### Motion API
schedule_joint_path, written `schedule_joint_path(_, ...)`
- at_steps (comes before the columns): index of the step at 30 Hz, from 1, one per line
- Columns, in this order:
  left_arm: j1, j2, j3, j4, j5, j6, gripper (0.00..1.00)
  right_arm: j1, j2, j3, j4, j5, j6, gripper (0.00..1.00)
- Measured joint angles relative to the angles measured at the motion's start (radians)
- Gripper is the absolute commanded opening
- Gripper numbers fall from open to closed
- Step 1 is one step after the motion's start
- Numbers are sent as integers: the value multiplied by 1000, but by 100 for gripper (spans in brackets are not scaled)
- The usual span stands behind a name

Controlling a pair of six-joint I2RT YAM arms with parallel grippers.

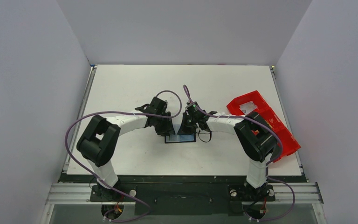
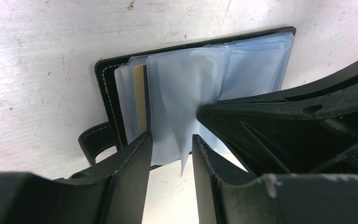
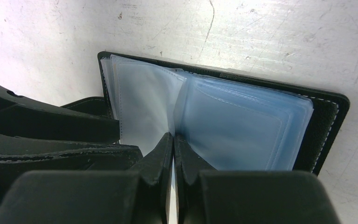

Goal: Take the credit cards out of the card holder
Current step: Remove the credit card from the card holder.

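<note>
The black card holder (image 1: 181, 138) lies open on the table between both arms, its blue-grey plastic sleeves (image 3: 242, 121) fanned out. One sleeve (image 2: 182, 93) stands up from the fold. My right gripper (image 3: 173, 135) is shut at that fold, and the raised sleeve pinches to a peak at its tips. My left gripper (image 2: 170, 136) is open, one finger on each side of the raised sleeve's free edge, with a gap showing. A tan card edge (image 2: 140, 100) shows in a sleeve at the left of the holder (image 2: 103, 88). The closing tab (image 2: 93, 142) sticks out at the left.
A red plastic compartment tray (image 1: 261, 123) lies at the right side of the white table (image 1: 135, 84), partly under the right arm. Grey walls enclose the table on three sides. Both arms reach inward, wrists close together over the holder.
</note>
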Motion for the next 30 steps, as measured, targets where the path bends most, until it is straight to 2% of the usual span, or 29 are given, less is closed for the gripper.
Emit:
schedule_joint_path(6, 0, 11, 0, 22, 17, 0, 30, 0, 0, 0, 0, 0, 0, 0)
schedule_joint_path(10, 0, 22, 0, 37, 29, -2, 19, 0, 0, 0, 0, 0, 0, 0)
schedule_joint_path(15, 0, 30, 0, 42, 29, -3, 0, 0, -6, -1, 1, 0, 0, 0)
schedule_joint_path(17, 0, 34, 0, 43, 28, -3, 0, 0, -8, -2, 1, 0, 0, 1)
schedule_joint_path(24, 0, 37, 2, 42, 26, -4, 0, 8, -25, -7, 13, 14, 11, 35)
schedule_joint_path(30, 0, 37, 2, 42, 21, -7, 0, 18, -76, -6, -55, 84, 8, 51)
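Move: The raised clear sleeve of the open card holder is already partly between the left hand's open fingers. Its middle lies about 1 cm right, 2 cm ahead and slightly below. The gold card strip sits some 2 cm left and 3 cm ahead, the strap tab about 5 cm left and 1 cm ahead. From the right hand, shut on that sleeve, its middle is 2 cm left and 2 cm ahead; the right-hand sleeves lie 4 cm right, 2 cm ahead. The raised sleeve changes hands: the left hand eases down and to the right by just under 1 cm each, shutting its fingers from about a third open to pinch the sleeve near its left edge. The right hand keeps its pinch meanwhile, then opens nearly halfway and rises some 1.5 cm off it, shifting slightly right at the last. ##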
